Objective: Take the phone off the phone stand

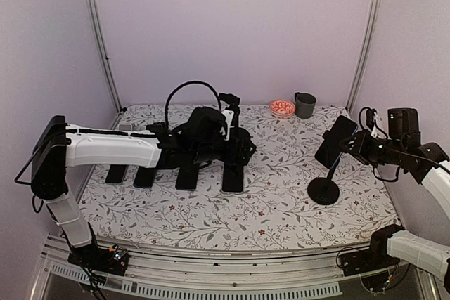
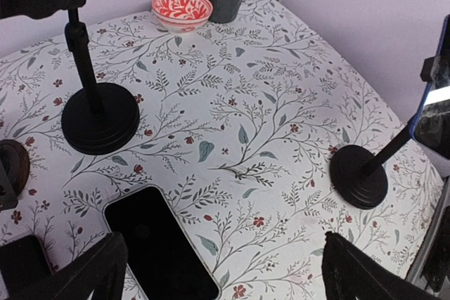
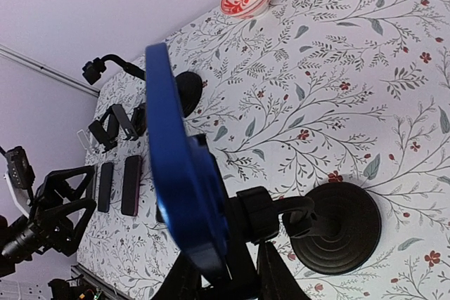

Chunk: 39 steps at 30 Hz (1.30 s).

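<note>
A blue phone point(image 3: 179, 180) sits tilted in the clamp of a black phone stand point(image 3: 337, 226) at the right of the table. In the top view the phone point(image 1: 336, 142) is above the stand's round base point(image 1: 323, 191). My right gripper point(image 3: 230, 279) has its fingers closed in on the phone's near end and the clamp behind it; in the top view it point(image 1: 355, 147) touches the phone's right side. My left gripper point(image 2: 221, 272) is open and empty, high over the table's middle point(image 1: 235, 147). The stand point(image 2: 358, 173) and phone point(image 2: 436, 103) show at its right.
Several dark phones point(image 1: 186, 177) lie flat in a row under the left arm; one point(image 2: 158, 244) is next to the left finger. A second, empty stand point(image 2: 98, 117) is at the centre back. A red bowl point(image 1: 283, 108) and grey mug point(image 1: 305, 105) sit by the back wall.
</note>
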Motion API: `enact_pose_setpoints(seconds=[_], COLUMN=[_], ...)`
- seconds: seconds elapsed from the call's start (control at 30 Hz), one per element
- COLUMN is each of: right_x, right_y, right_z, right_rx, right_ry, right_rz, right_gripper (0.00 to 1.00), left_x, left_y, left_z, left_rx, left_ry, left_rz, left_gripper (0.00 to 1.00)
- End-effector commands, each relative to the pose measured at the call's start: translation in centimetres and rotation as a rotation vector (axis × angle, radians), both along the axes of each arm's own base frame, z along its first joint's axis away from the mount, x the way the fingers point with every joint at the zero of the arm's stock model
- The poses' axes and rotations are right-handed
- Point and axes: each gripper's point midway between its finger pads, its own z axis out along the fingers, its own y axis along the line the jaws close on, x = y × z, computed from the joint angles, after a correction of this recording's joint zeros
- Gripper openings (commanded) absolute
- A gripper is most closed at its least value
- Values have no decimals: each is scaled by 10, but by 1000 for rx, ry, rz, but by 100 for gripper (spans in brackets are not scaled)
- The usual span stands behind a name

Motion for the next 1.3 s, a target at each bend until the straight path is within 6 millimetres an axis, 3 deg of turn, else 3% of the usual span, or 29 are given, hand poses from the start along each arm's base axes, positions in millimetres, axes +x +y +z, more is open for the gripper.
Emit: enact_pose_setpoints(seconds=[0.0,0.27,0.57,0.67,0.7,1.27], right_x=[17,27,32,32,32,31], right_y=[23,41,63,70,73,103], right_z=[57,60,54,52,51,44], right_rx=[98,146,126,130,131,143], right_ry=[-228,-265,-271,-271,-268,-262], right_rz=[102,150,179,198,203,261], right_gripper=[14,12,11,10,10,11], left_x=[-20,-52,-59,-62,-62,-61], left_y=[-20,-71,-113,-124,-129,-154], left_z=[29,40,36,46,31,3], left_rx=[-55,-91,-124,-148,-129,-94], left_ry=[-82,-113,-64,-59,-37,42], left_rz=[-140,-300,-374,-404,-411,-440], left_gripper=[97,99,99,99,99,99])
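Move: The phone, still on its stand, lies about 4 cm left of the right hand's fingertips, 1 cm ahead and 2 cm up; the stand's base is some 20 cm below that hand, 3 cm ahead and 4 cm left. From the left hand the phone is roughly 26 cm right, 1 cm back and 5 cm higher. A loose phone lies about 17 cm below the left hand, 5 ahead and 4 left; an empty stand's base is 21 ahead, 1 left, equally low. Phone and stand stay pinched at the phone's side edge by the right hand, which brings them about 9 cm left and slightly forward, turning some 15 degrees counter-clockwise. To meet them the left hand, wide open, swings about 14 cm right and 5 cm back, turning clockwise over 20 degrees; it rises a little first, then sinks towards the phone's lower end without closing. ##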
